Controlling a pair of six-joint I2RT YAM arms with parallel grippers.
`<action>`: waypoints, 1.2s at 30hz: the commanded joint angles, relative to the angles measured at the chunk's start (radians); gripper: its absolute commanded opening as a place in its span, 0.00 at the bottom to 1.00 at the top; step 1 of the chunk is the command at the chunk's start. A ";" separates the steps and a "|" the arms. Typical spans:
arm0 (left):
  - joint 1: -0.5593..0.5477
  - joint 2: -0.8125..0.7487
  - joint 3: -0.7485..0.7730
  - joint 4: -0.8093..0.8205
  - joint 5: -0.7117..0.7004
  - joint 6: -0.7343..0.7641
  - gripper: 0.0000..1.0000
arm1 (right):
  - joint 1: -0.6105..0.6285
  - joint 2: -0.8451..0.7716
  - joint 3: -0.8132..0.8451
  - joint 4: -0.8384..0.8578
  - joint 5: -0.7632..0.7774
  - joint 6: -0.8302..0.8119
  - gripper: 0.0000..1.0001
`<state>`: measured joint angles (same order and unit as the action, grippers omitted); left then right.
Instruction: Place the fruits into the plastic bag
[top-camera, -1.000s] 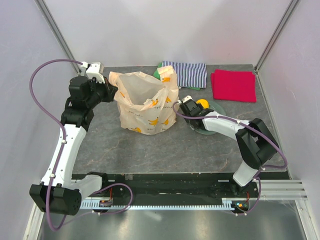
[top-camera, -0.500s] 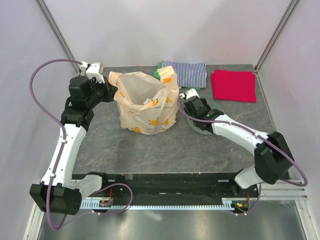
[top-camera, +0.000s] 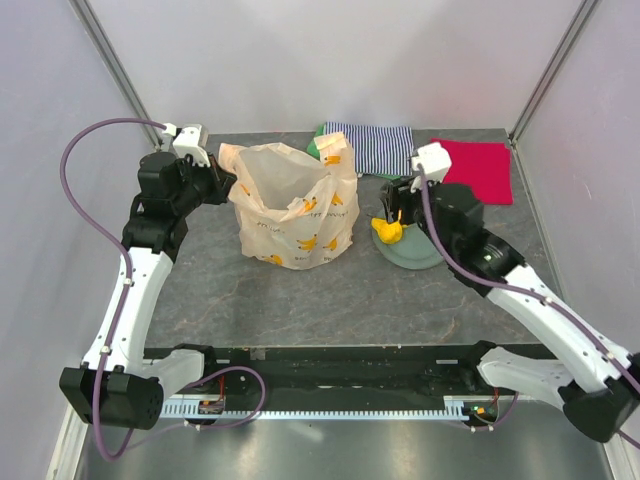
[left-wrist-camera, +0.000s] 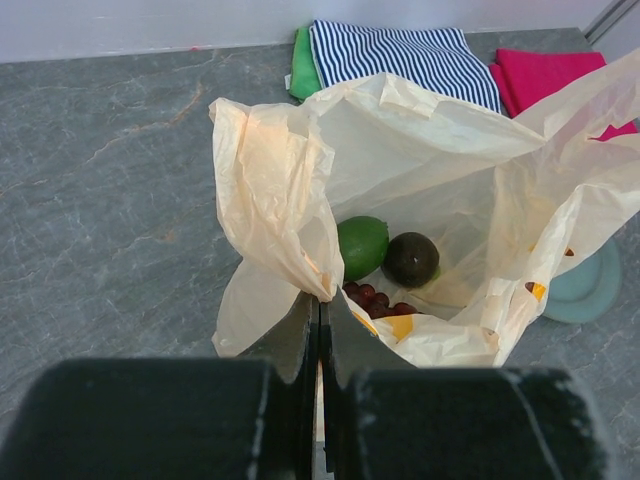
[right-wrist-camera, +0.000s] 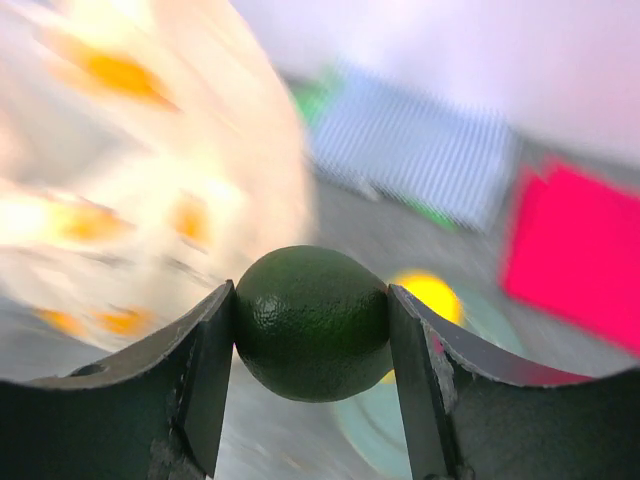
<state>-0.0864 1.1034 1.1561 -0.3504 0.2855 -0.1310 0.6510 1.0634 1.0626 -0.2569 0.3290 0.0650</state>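
Note:
The plastic bag (top-camera: 290, 205) stands open at the table's middle left. My left gripper (top-camera: 222, 182) is shut on its left rim and holds it up; the wrist view shows the pinched rim (left-wrist-camera: 300, 230) at my gripper (left-wrist-camera: 320, 298). Inside lie a green lime (left-wrist-camera: 362, 247), a dark avocado (left-wrist-camera: 411, 259) and purple grapes (left-wrist-camera: 375, 297). My right gripper (top-camera: 392, 210) is raised over the plate (top-camera: 425, 255), just right of the bag, shut on a dark green round fruit (right-wrist-camera: 312, 322). A yellow pear-shaped fruit (top-camera: 387, 231) lies on the plate, below the held fruit (right-wrist-camera: 432, 292).
A striped folded cloth (top-camera: 375, 147) lies on a green one (top-camera: 316, 148) behind the bag. A red folded cloth (top-camera: 470, 170) lies at the back right. Walls and frame posts close in the table's back and sides.
My right arm has lifted from the plate with the dark green fruit, its wrist swinging up and right. The yellow fruit now shows. The left arm and bag have not moved.

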 joint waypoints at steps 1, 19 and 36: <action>0.004 -0.013 0.002 0.019 0.014 0.037 0.02 | 0.018 -0.074 -0.015 0.347 -0.405 0.050 0.00; 0.004 -0.005 -0.001 0.027 0.037 0.030 0.02 | 0.127 0.567 0.422 0.500 -0.679 0.105 0.00; 0.004 0.006 -0.006 0.030 0.044 0.028 0.02 | 0.144 1.032 1.017 -0.303 -0.216 0.053 0.00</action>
<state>-0.0864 1.1034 1.1542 -0.3492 0.2996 -0.1310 0.7898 2.0270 1.9430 -0.2981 -0.0242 0.1497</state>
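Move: The avocado is already in the right gripper. The bag's open mouth lies about 26 cm to its left, 8 cm ahead and some 5 cm below; the bag's right rim is nearer, roughly 14 cm left and 9 cm ahead. On the plate, some 24 cm below, sit the pear, about 7 cm ahead and 1 cm right, and the orange, 14 cm ahead and 6 cm right. From the left gripper the mouth is about 12 cm right, level in reach. Carry the held avocado some 26 cm left to the bag's mouth with the right gripper: lift about 11 cm while drawing back 5 cm and swinging the wrist some 45 degrees counter-clockwise, then sweep forward about 15 cm and down into the opening, undoing part of that turn. Keep the right fingers closed on the avocado, and hold the bag's rim still with the left gripper. ##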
